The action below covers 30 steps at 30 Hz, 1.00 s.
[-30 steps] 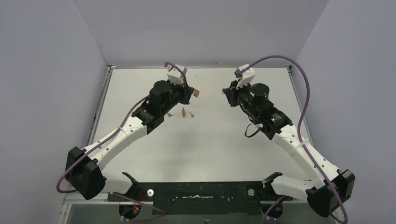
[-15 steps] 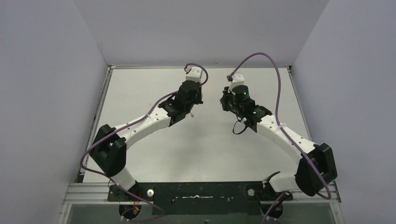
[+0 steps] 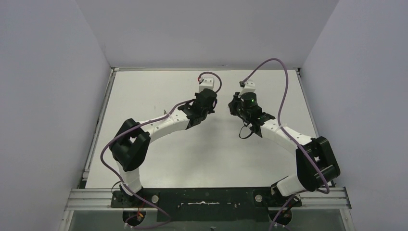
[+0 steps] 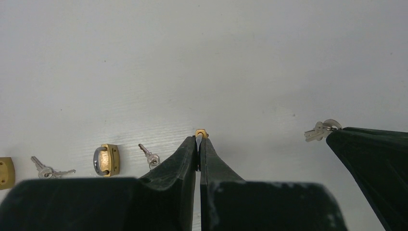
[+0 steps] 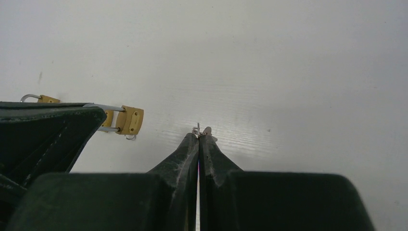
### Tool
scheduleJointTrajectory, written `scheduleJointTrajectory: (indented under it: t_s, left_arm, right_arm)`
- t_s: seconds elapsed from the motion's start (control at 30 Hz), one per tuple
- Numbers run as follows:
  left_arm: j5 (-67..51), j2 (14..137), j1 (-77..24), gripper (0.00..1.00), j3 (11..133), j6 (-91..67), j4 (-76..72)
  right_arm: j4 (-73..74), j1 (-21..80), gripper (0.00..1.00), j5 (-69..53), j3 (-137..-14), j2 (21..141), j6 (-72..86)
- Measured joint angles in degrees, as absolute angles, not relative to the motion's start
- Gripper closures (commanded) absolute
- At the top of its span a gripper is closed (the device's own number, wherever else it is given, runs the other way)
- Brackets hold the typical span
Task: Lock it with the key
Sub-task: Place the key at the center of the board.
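Note:
In the left wrist view my left gripper (image 4: 198, 138) is shut on a small brass padlock (image 4: 201, 133). Its shackle is pinched between the fingers and its body pokes out past the tips. My right gripper (image 5: 198, 136) is shut on a key (image 5: 202, 130) with its ring at the fingertips. From the right wrist view the held padlock (image 5: 129, 120) sticks out of the left gripper's fingers (image 5: 53, 130), to the left of the key and apart from it. In the top view the left gripper (image 3: 212, 102) and right gripper (image 3: 233, 104) face each other mid-table with a small gap.
On the white table under the left arm lie a second brass padlock (image 4: 107, 160), a loose key (image 4: 149, 156), another key (image 4: 48, 170) and a brass piece (image 4: 4, 172) at the frame edge. Grey walls close in the table (image 3: 159, 159) at the back and sides.
Both arms have swung inward toward the table's middle. The two grippers now stand slightly closer together, each still holding its object.

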<state>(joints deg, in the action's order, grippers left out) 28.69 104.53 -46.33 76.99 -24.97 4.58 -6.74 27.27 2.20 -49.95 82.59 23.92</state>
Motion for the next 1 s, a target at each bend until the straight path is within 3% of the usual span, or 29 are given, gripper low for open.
scheduleJointTrajectory:
  t_s: [0.47, 1.0]
  left_arm:
    - [28.73, 109.14, -46.46, 1.00, 76.84, -29.52, 4.23]
    - [28.71, 112.51, -46.46, 1.00, 75.57, -31.53, 2.72]
  right_arm:
    - [-13.76, 26.28, 1.00, -3.46, -49.89, 95.50, 29.56]
    - [-15.88, 26.28, 1.00, -5.41, -47.42, 98.30, 32.25]
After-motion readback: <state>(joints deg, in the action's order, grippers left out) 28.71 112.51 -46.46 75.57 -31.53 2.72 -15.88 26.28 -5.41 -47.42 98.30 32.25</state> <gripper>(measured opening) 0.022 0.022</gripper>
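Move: The right hand, holding the key, has its bare spot on the board about 14 cm below, 2 cm to its left; the left hand's padlock hangs some 7 cm left and 2 cm ahead of the right hand. That padlock's spot is about 14 cm straight below the left hand; from the left hand, the standing second padlock is 11 cm left and its key 7 cm left, 1 cm back, both 14 cm below. Both hands sink towards the board, right with key 10 cm, left with padlock 7, fingers shut, right tipping down. ##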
